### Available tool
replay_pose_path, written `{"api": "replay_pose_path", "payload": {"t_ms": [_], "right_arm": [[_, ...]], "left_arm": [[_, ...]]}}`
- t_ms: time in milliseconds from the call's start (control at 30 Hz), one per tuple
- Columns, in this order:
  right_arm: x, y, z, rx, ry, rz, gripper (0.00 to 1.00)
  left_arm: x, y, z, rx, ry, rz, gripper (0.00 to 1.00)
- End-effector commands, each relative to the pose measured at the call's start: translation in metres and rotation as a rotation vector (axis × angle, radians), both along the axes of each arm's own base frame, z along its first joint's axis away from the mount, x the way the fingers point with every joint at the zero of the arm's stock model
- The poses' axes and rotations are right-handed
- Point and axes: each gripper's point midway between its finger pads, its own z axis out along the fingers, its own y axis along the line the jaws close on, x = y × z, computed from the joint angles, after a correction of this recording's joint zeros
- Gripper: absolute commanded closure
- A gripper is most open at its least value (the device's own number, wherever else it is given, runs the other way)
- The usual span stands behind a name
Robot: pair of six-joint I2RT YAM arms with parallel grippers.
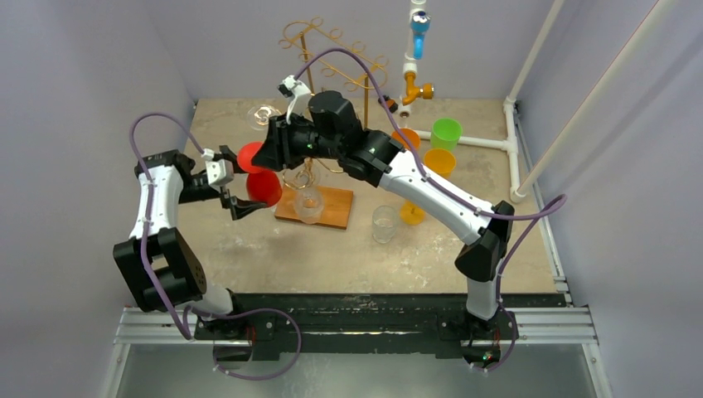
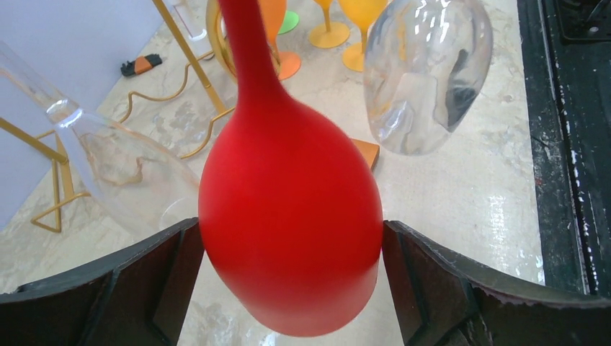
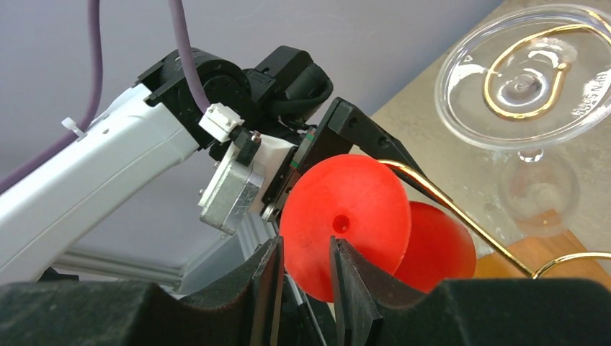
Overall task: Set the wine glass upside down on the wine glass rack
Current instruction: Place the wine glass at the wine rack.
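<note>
The red wine glass [image 1: 264,186] hangs upside down, bowl down, its foot [image 3: 346,209] resting on a gold arm [image 3: 447,209] of the rack [image 1: 332,50]. My left gripper [image 1: 249,184] is open, and its dark fingers [image 2: 144,281] stand either side of the red bowl [image 2: 288,216], very close to it. My right gripper [image 3: 306,249] sits just in front of the red foot with its jaws part-way apart and nothing between them. In the top view the right gripper [image 1: 264,153] is beside the foot.
Clear glasses hang on the rack too: one foot [image 3: 526,76] is up on a gold loop, and one bowl [image 2: 425,79] is over the wooden base [image 1: 332,207]. Orange glasses [image 1: 439,162], a green cup [image 1: 445,131], a clear tumbler [image 1: 384,224] and white piping [image 1: 464,141] stand to the right.
</note>
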Motion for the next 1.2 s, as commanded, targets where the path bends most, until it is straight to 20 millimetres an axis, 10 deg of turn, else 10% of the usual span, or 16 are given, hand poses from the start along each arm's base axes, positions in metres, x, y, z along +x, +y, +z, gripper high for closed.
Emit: {"api": "replay_pose_path", "payload": {"t_ms": [0, 467, 800, 1167], "right_arm": [[-0.003, -0.017, 0.040, 0.061, -0.062, -0.010, 0.63], [0.039, -0.092, 0.102, 0.125, -0.135, -0.139, 0.47], [0.094, -0.180, 0.081, 0.025, -0.161, -0.378, 0.24], [0.093, -0.217, 0.038, -0.082, -0.142, -0.442, 0.01]], "left_arm": [[0.003, 0.011, 0.012, 0.043, -0.050, 0.030, 0.00], [-0.001, 0.063, 0.039, 0.141, 0.067, 0.251, 0.00], [0.013, 0.095, 0.075, 0.229, 0.223, 0.445, 0.00], [0.056, 0.136, 0.136, 0.099, 0.376, 0.793, 0.00]]}}
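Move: The red wine glass already hangs upside down in the wine rack. Its bowl is between the left hand's open fingers, its middle about 2 cm right of that hand and 5 cm above; from the right hand it lies 2 cm left, 1 cm ahead and 9 cm below. From the red glass, a clear glass hangs 10 cm farther out and 2 cm right, another 11 cm right and 3 cm nearer, and the rack's hub is 11 cm right, 4 cm ahead. The red glass is left to the rack as both hands clear it. The left hand, fingers still wide open, backs off its bowl to the left, then also climbs, about 12 cm each way, edging forward late and turning counter-clockwise. The right hand draws away from the foot some 20 cm right and 10 cm forward, arching up over the rack and sinking again, fingers opening wide, wrist swinging clockwise. ##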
